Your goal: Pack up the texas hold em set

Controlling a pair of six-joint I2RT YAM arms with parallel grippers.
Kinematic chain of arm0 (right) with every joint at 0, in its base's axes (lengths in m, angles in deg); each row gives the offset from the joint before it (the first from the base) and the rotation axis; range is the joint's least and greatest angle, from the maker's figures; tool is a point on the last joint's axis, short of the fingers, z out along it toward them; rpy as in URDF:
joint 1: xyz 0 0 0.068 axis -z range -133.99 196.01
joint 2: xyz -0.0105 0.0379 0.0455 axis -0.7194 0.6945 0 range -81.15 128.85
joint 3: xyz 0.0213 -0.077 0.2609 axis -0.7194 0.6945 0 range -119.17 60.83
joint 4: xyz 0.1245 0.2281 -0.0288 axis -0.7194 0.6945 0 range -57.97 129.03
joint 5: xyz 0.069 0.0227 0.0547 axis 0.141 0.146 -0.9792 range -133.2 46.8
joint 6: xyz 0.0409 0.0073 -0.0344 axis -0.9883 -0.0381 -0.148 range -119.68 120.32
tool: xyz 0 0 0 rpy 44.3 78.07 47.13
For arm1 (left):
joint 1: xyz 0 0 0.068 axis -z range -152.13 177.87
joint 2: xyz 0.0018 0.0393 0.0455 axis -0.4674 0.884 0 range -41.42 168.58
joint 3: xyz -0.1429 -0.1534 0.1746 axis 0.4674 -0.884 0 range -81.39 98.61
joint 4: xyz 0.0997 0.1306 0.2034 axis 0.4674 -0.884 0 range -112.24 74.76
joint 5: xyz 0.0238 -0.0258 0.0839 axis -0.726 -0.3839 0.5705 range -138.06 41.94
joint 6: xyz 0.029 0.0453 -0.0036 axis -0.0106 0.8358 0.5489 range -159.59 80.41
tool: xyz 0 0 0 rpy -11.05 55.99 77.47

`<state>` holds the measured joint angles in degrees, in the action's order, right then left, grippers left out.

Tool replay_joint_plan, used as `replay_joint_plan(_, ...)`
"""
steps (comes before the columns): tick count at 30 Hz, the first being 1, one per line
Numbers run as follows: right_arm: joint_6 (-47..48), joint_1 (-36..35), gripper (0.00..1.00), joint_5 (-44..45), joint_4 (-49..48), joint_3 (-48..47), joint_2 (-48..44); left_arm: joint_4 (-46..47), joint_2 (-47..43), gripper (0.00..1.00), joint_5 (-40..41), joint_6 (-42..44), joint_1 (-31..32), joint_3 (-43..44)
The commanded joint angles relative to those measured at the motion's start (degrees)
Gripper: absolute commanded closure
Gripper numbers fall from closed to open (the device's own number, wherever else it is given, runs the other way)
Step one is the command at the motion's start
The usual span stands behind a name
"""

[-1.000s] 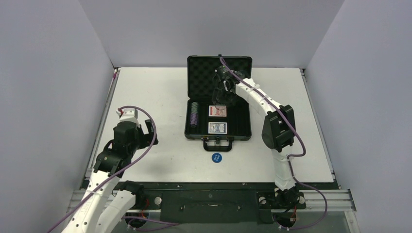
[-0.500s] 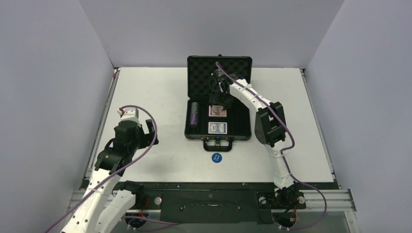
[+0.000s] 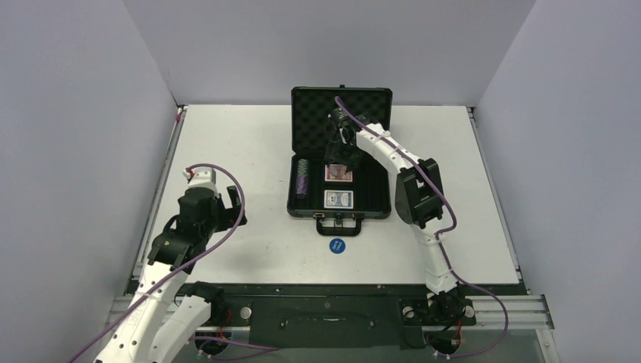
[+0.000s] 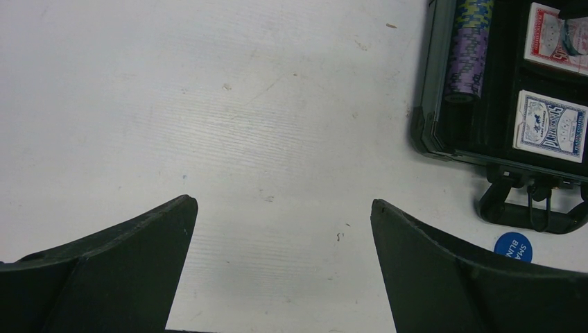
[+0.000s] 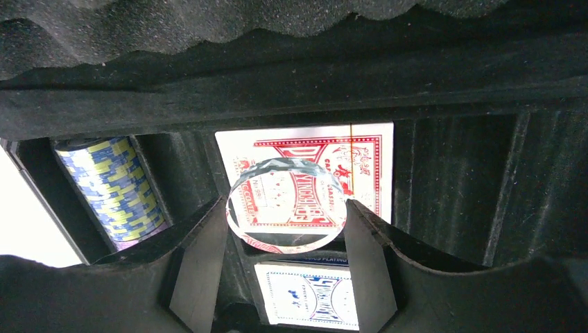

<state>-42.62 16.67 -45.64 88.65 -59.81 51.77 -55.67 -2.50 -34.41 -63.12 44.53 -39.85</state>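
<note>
The black case (image 3: 310,121) lies open at the back middle of the table, foam lid up. Its base holds a purple and green chip stack (image 3: 303,178), a red deck (image 3: 339,174) and a blue deck (image 3: 339,199). My right gripper (image 3: 340,147) hangs over the red deck, shut on a clear disc (image 5: 291,164) held by its edges between the fingers (image 5: 201,257). Through the disc I see the red deck (image 5: 360,149); the blue deck (image 5: 312,298) lies below it. My left gripper (image 4: 281,205) is open over bare table, far left of the case.
A blue disc (image 3: 337,246) lies on the table just in front of the case handle (image 3: 338,223). White walls close in the left, back and right sides. The table's left half is bare white surface (image 4: 243,104).
The right arm has swung a little to the left with the clear disc, settling over the red deck. The left arm has not moved.
</note>
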Motion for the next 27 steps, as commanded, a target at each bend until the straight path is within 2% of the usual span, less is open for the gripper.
replay_joint_plan(1,-0.80,-0.21,0.67,0.21,-0.60,-2.21,0.62,2.24,-0.01,0.04,0.00,-0.03,-0.49,0.47)
replay_joint_plan(16,-0.81,0.75,0.60,2.25,-2.32,-2.10,0.49,2.39,0.11,0.04,-0.29,-0.03,-0.45,0.34)
replay_joint_plan(19,-0.48,0.86,0.44,2.26,-2.59,-1.87,-0.11,2.45,-0.01,0.04,-0.37,-0.03,-0.41,0.34)
replay_joint_plan(21,-0.36,0.82,0.29,3.87,-2.66,-1.21,-1.05,2.42,0.03,0.04,-0.36,-0.03,-0.41,0.37)
replay_joint_plan(23,-0.19,0.79,0.21,4.33,-3.28,-0.01,-2.54,2.42,0.04,0.04,-0.38,-0.03,-0.41,0.31)
replay_joint_plan(27,0.52,0.63,0.16,4.20,-5.53,2.96,-6.42,2.37,-0.18,0.04,-0.38,-0.03,-0.39,0.30)
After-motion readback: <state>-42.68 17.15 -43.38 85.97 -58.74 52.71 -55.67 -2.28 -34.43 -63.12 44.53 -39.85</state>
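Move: The right hand holds the clear disc just above the red card pack, whose middle is about 1 cm ahead, 1 cm right and 3 cm below. The blue card pack lies some 8 cm back and 1 cm right; the chip stack is roughly 11 cm left and 1 cm back, at like depth. From the idle left hand, the red card pack is about 21 cm ahead, 31 cm right and 14 cm below. The right hand lowers the clear disc about 1.5 cm, eases 1 cm forward, and opens, releasing it. ##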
